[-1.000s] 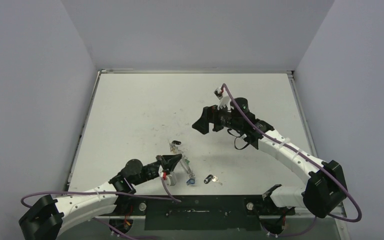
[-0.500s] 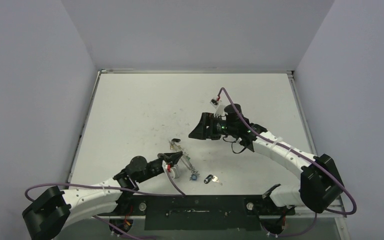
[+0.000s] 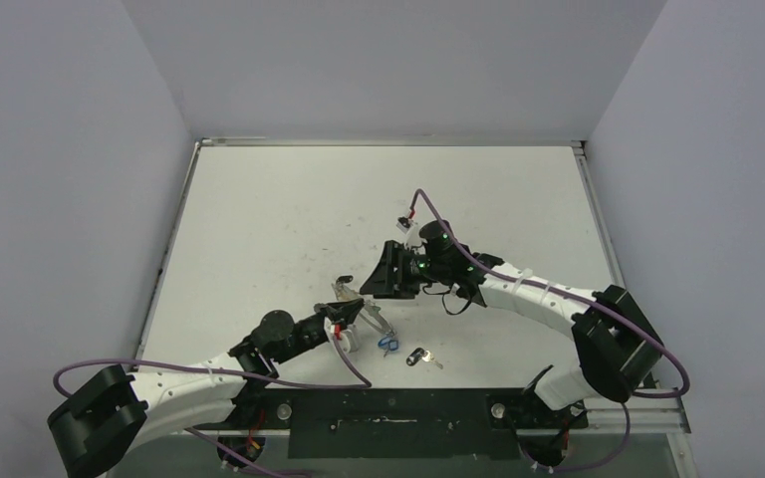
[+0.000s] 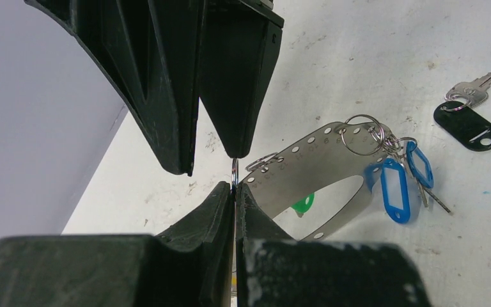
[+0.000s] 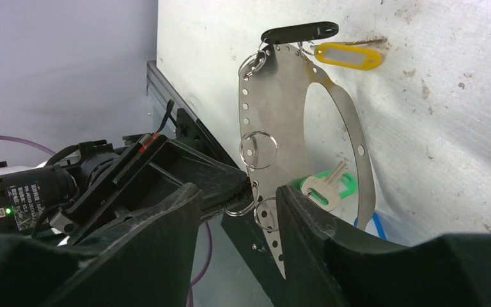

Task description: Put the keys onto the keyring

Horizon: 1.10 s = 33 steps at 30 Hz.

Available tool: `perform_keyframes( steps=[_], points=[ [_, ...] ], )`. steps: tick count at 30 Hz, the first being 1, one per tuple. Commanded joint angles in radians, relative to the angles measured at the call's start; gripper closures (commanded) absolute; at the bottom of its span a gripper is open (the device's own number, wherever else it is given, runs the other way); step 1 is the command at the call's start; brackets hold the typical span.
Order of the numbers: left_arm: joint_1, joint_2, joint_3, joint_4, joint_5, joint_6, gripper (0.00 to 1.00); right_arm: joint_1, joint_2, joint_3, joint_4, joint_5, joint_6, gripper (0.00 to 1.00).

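Observation:
The keyring (image 4: 307, 160) is a flat, perforated silvery band loop carrying small split rings. My left gripper (image 4: 234, 187) is shut on one split ring at its edge and holds the band up off the table. Blue tags (image 4: 393, 188) hang from it, and a green-tagged key (image 5: 326, 185) lies inside the loop. A black tag (image 5: 299, 31) and a yellow tag (image 5: 348, 55) sit at its far end. My right gripper (image 5: 240, 192) is open, its fingers (image 4: 236, 77) straddling the left fingertips and the pinched ring (image 5: 240, 208) without touching. A loose black-tagged key (image 3: 416, 356) lies on the table.
The white table (image 3: 279, 209) has a raised metal rim along its left side (image 3: 164, 269) and grey walls around it. Purple cables (image 3: 349, 363) loop off both wrists. A black base bar (image 3: 388, 413) runs along the near edge.
The right gripper has swung left and down to the left gripper and the keyring, its jaws narrowing. The left gripper shifted the keyring slightly; the blue tags slid right.

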Motion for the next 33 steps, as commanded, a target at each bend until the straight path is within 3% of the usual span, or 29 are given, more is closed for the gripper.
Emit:
perform_keyframes(
  steps=[1, 7, 16, 20, 28, 33],
  points=[
    [-0.004, -0.018, 0.037, 0.083, -0.002, -0.015, 1.0, 0.013, 0.012, 0.023, 0.045, -0.002, 0.056, 0.55],
    [-0.004, -0.014, 0.04, 0.077, -0.006, -0.01, 1.0, 0.02, 0.024, 0.032, 0.021, -0.006, 0.078, 0.72],
    [-0.004, 0.0, 0.046, 0.073, -0.006, -0.009, 1.0, 0.021, 0.045, 0.043, 0.003, -0.006, 0.09, 0.64],
    [-0.004, 0.016, 0.054, 0.064, -0.006, -0.026, 0.8, 0.017, 0.045, 0.048, -0.024, -0.009, 0.082, 0.65],
    [-0.004, 0.045, 0.066, 0.066, -0.014, -0.039, 0.76, 0.012, 0.054, 0.058, -0.014, -0.029, 0.086, 0.82],
    [-0.004, 0.044, 0.062, 0.065, -0.022, -0.05, 0.74, 0.002, 0.06, 0.056, -0.016, -0.032, 0.072, 0.83]
  ],
)
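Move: The ring that my left hand pinches is still in those fingertips, with the keyring plate hanging from it; for my right hand it lies about 2 cm below and 1 cm to the left, between its half-open fingers. Counted from my left hand, the blue-tagged keys are roughly 9 cm back, 5 cm right and 9 cm down, the loose black-tagged key some 11 cm back, 12 cm right and 12 cm down on the table. I try to hand the ring over: my right hand stays by my left fingertips, sinking about 1.5 cm and then rising nearly 1 cm, while its fingers narrow, ease slightly wider, then close most of the way. Partway through, my left hand opens its fingers about a quarter and lets go of the ring, barely sinking. ##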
